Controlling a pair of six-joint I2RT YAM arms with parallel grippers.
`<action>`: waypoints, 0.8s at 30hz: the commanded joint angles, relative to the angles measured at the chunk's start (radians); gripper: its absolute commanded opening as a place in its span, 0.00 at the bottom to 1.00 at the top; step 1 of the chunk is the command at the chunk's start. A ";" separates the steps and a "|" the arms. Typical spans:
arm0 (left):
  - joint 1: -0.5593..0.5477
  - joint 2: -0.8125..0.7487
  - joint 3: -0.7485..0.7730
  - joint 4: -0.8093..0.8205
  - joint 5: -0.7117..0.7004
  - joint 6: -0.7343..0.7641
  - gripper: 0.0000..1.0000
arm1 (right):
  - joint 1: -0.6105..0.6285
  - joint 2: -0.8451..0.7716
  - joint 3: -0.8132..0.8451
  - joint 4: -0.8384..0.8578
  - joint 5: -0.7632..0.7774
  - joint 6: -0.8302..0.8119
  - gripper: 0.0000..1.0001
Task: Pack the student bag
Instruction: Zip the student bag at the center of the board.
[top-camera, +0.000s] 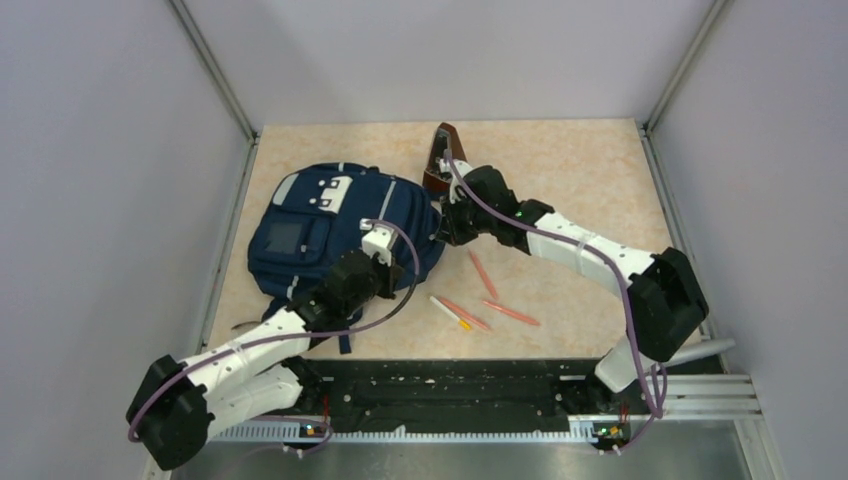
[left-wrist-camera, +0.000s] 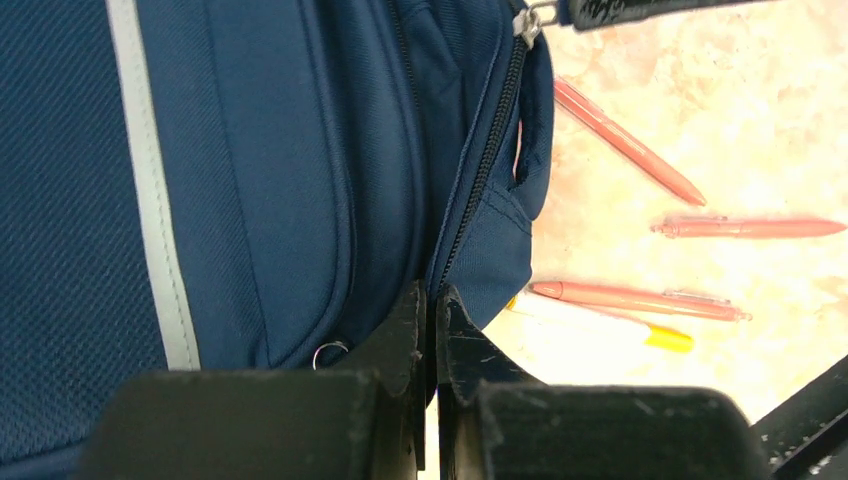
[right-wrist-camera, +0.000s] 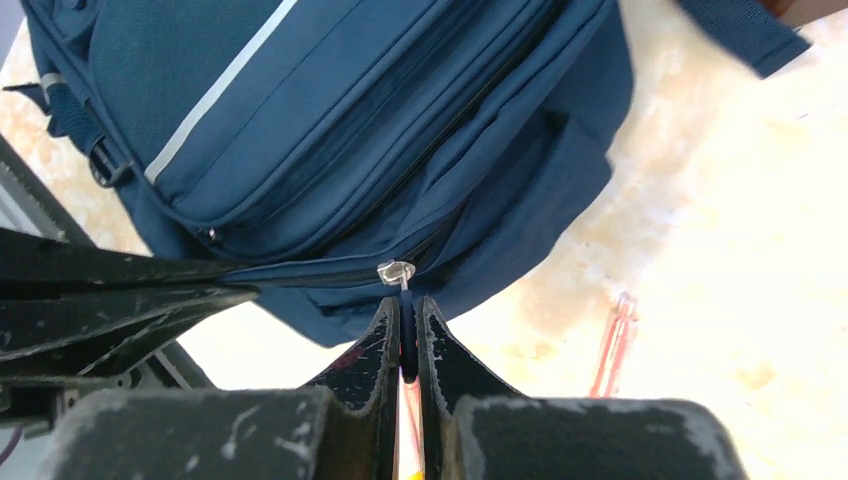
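The student bag (top-camera: 330, 225), navy with thin grey stripes, lies flat at the table's left-centre. My left gripper (top-camera: 398, 258) is at its lower right edge. In the left wrist view this gripper (left-wrist-camera: 432, 295) is shut, pinching the bag's fabric (left-wrist-camera: 300, 180) beside the zipper track (left-wrist-camera: 480, 170). My right gripper (top-camera: 447, 225) is at the bag's right side. In the right wrist view it (right-wrist-camera: 408, 305) is shut on the dark pull tab hanging from the silver zipper slider (right-wrist-camera: 395, 271). The bag's inside is hidden.
Several pink pens (top-camera: 510, 313) and a white-and-yellow one (top-camera: 450, 313) lie on the table right of the bag, also in the left wrist view (left-wrist-camera: 635, 300). A dark brown object (top-camera: 440, 160) stands behind the right gripper. Metal frame posts border the table.
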 joint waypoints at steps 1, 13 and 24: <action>0.004 -0.093 0.007 -0.168 -0.138 -0.147 0.00 | -0.067 0.035 0.113 -0.063 0.179 -0.067 0.00; 0.005 -0.358 0.071 -0.519 -0.342 -0.329 0.00 | -0.106 0.181 0.213 -0.001 0.187 -0.092 0.00; 0.006 -0.530 0.198 -0.746 -0.398 -0.396 0.11 | -0.098 0.166 0.131 0.128 0.073 -0.073 0.00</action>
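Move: The right hand already pinches the zip pull. The zip's still-open run leads to the bag's far right corner, about 8 cm ahead of this hand and 2 cm to its left. The metronome stands some 14 cm straight ahead, and the nearest red pen lies 9 cm back, 9 cm to the right and 12 cm below. From the left hand, closed on the bag edge, the zip pull is some 6 cm ahead, 8 cm right and 3 cm higher. Away from each other: the left hand keeps its pinch on the bag edge by the zip and drags it about 10 cm left and 5 cm back, rising some 3 cm and swinging about 25 degrees counter-clockwise, while the right hand keeps hold of the pull and draws it roughly 6 cm forward along the zip towards the bag's far right corner and the metronome, slowing at the end. ##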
